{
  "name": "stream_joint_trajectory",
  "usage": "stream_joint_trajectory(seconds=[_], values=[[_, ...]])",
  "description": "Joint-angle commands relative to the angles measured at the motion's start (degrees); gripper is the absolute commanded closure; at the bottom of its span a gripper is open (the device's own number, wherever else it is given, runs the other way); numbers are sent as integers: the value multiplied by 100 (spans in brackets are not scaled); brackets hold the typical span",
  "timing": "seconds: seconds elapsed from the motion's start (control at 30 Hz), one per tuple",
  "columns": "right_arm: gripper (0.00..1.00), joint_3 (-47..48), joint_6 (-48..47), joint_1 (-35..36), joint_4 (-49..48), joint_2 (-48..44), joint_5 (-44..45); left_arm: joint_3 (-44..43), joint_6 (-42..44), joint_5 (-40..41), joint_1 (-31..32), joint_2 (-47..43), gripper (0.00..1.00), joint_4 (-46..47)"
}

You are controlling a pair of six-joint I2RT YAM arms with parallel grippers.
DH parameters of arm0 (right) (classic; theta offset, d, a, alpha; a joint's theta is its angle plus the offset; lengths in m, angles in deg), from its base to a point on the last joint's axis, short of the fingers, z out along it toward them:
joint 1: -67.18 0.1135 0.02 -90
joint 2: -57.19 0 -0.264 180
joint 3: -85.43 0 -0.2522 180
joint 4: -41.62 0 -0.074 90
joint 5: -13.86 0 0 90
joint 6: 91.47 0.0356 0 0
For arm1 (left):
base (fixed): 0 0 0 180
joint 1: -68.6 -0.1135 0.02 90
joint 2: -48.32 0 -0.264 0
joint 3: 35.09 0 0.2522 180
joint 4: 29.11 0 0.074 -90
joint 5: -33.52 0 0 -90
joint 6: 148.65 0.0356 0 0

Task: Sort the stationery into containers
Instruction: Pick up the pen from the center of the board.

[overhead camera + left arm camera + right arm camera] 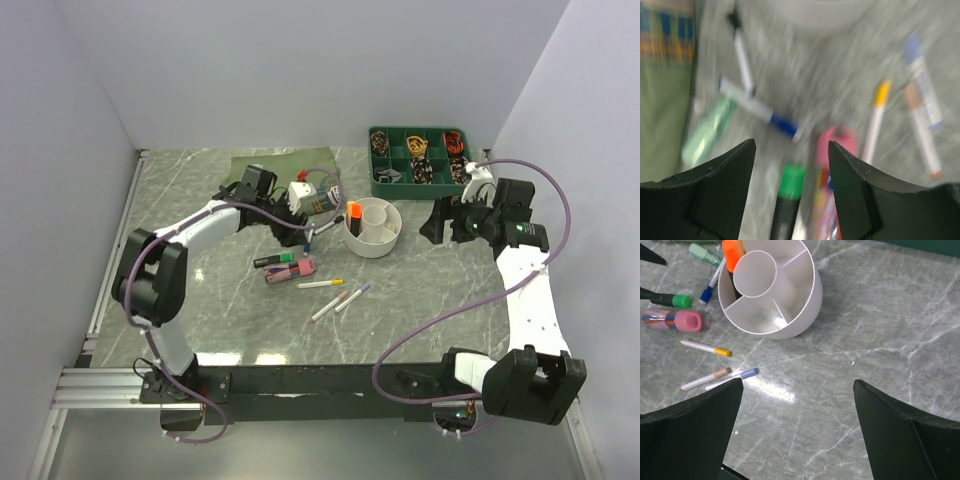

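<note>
The white round tub [379,238] with inner dividers stands mid-table, an orange highlighter [353,211] upright in one compartment. My left gripper [303,236] hovers just left of the tub, open and empty, above the loose stationery. Under it in the blurred left wrist view lie a green-capped black highlighter [789,184], a pink highlighter [838,144], a blue-tipped pen [756,106] and a yellow-capped pen [878,120]. My right gripper [440,222] is open and empty to the right of the tub [790,305]. Two more thin pens [715,378] lie in front of it.
A dark green compartment tray [385,160] of small items sits at the back right. A folded olive shirt [285,163] lies at the back. White walls close in the table on three sides.
</note>
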Motion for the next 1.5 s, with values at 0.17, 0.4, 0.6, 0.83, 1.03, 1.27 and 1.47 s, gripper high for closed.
stream_joint_trajectory(seconds=[0.17, 0.4, 0.6, 0.83, 1.03, 1.27, 1.47], values=[[0, -208, 142, 37, -354, -309, -195, -399, 1163, 1518, -328, 658, 36, -1534], [0, -419, 133, 37, -407, -432, -160, -312, 1426, 1667, -328, 913, 37, -1666], [0, -612, 160, 37, -460, -529, -151, -277, 1593, 1764, -328, 1045, 37, -1736], [0, -560, 133, 37, -442, -467, -98, -163, 1945, 1668, -320, 888, 38, -1991], [0, -647, 151, 37, -486, -441, -125, -118, 2121, 1562, -302, 632, 38, -2167], [0, -533, 142, 37, -512, -318, -116, 101, 2121, 1650, -162, 746, 38, -2167], [0, -489, 116, 37, -451, -300, -116, 329, 2279, 1816, -65, 606, 39, -2132]])
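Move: The green-capped pen lies some 8 cm to the left of the left hand, 4 cm back from it and 12 cm below. The pink-capped case is about 4 cm to the right of that pen and 3 cm nearer the base; the blue-capped pen lies almost straight under the left hand, perhaps 2 cm ahead and 1 cm right. From the right hand, the green-capped pen is roughly 38 cm left, 1 cm ahead and 20 cm below. The left hand sweeps quickly down about 9 cm and left about 8 cm, from over the blue-capped pen towards the green-capped pen, its rightward-slanting fingers tipping some 25 degrees steeper towards the table. After nearly halting there, low over the table, it eases back about 3 cm towards the base and sinks another 1 cm, bringing the still part-open fingers to either side of the green-capped pen, one of them in the gap beside the pink-capped case, without closing. ##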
